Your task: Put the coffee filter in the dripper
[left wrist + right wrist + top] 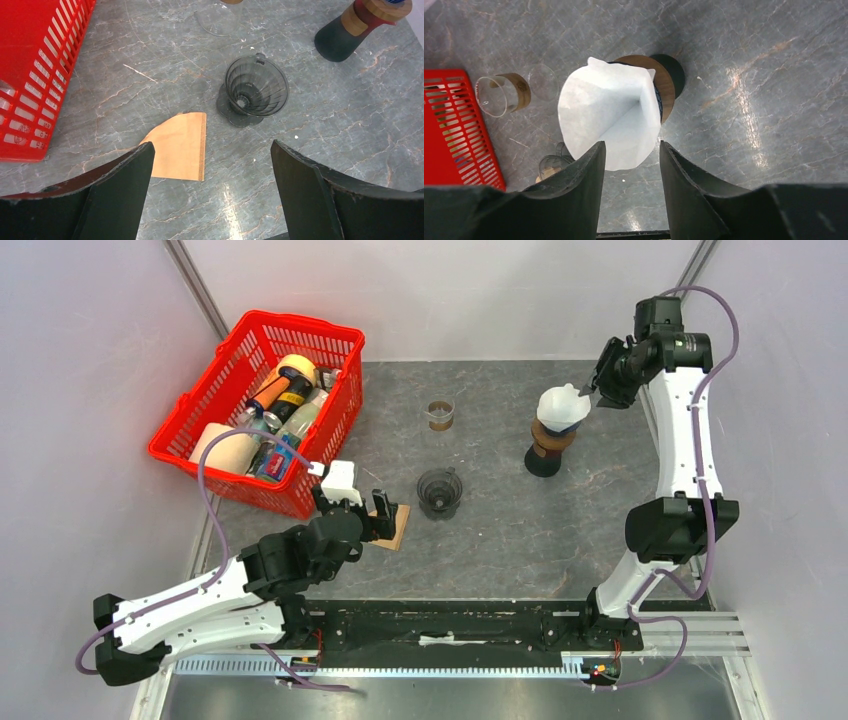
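A white coffee filter (563,405) (609,117) sits opened as a cone on top of a dark carafe with a wooden collar (545,448) (667,90) at the right back. My right gripper (597,390) (631,147) is open just beside the filter's rim, with nothing between its fingers. A smoky grey dripper (440,492) (256,87) stands empty mid-table. Beside it a brown paper filter (392,525) (181,145) lies flat. My left gripper (378,515) (212,150) hovers wide open over the brown filter's near edge.
A red basket (260,410) full of bottles and cans stands at the back left, its wall showing in the left wrist view (30,75). A small glass cup with a wooden band (440,415) (504,92) stands behind the grey dripper.
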You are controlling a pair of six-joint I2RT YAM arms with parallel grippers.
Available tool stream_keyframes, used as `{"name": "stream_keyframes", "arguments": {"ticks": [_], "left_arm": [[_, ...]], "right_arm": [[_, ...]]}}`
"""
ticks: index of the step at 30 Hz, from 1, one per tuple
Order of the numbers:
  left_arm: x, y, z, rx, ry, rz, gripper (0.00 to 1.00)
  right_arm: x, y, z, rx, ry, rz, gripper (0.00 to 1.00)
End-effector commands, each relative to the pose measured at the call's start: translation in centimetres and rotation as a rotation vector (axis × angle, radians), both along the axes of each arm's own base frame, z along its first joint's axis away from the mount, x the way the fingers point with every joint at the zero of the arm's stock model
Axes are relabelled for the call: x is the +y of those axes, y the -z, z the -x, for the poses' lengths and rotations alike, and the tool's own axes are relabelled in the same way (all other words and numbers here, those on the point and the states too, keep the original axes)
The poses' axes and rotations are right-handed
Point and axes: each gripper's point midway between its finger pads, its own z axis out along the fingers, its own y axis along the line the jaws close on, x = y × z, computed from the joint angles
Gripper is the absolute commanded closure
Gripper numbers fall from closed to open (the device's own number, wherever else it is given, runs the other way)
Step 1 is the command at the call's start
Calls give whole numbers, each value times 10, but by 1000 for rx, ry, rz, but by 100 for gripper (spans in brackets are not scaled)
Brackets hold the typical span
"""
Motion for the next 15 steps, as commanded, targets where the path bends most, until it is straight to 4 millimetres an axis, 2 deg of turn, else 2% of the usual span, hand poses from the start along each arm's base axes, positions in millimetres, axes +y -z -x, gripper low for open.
{"name": "stream_keyframes", "arguments": {"ticks": [1, 6, 7, 15], "left_arm": [[4, -8, -5, -16, -57, 47, 7], [4, -6, -5, -11, -62, 42, 6], [5, -5, -5, -7, -65, 40, 6], [12, -2, -3, 6, -88, 38, 6]], "right_arm": [[9, -26, 1, -72, -77, 25, 51], [25, -11, -12, -44, -156, 71, 58], [36, -7, -14, -37, -182, 86, 60], [25, 35, -21, 84, -135, 206, 70]]}}
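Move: The white filter already stands in the blue dripper, its middle some 5 cm to the right hand's left, about level fore and aft, and 8 cm lower. The blue dripper is right under the filter, roughly 11 cm below the hand. From that hand the clear glass stands about 28 cm left and 9 cm ahead, the smoky glass cup about 27 cm left and 9 cm back. From the left hand the filter is some 33 cm right and 20 cm ahead, slightly lower. The right hand swings about 4.5 cm left and some 2 cm forward to bring its fingers in over the filter's open mouth, first rising about 1 cm and then dipping, so that it ends roughly 2.5 cm lower than it began. On the way it turns about 10 degrees counter-clockwise and tips a little to its left side, while the half-open fingers draw in to about a third open with nothing between them; whether they brush the paper can't be seen. ##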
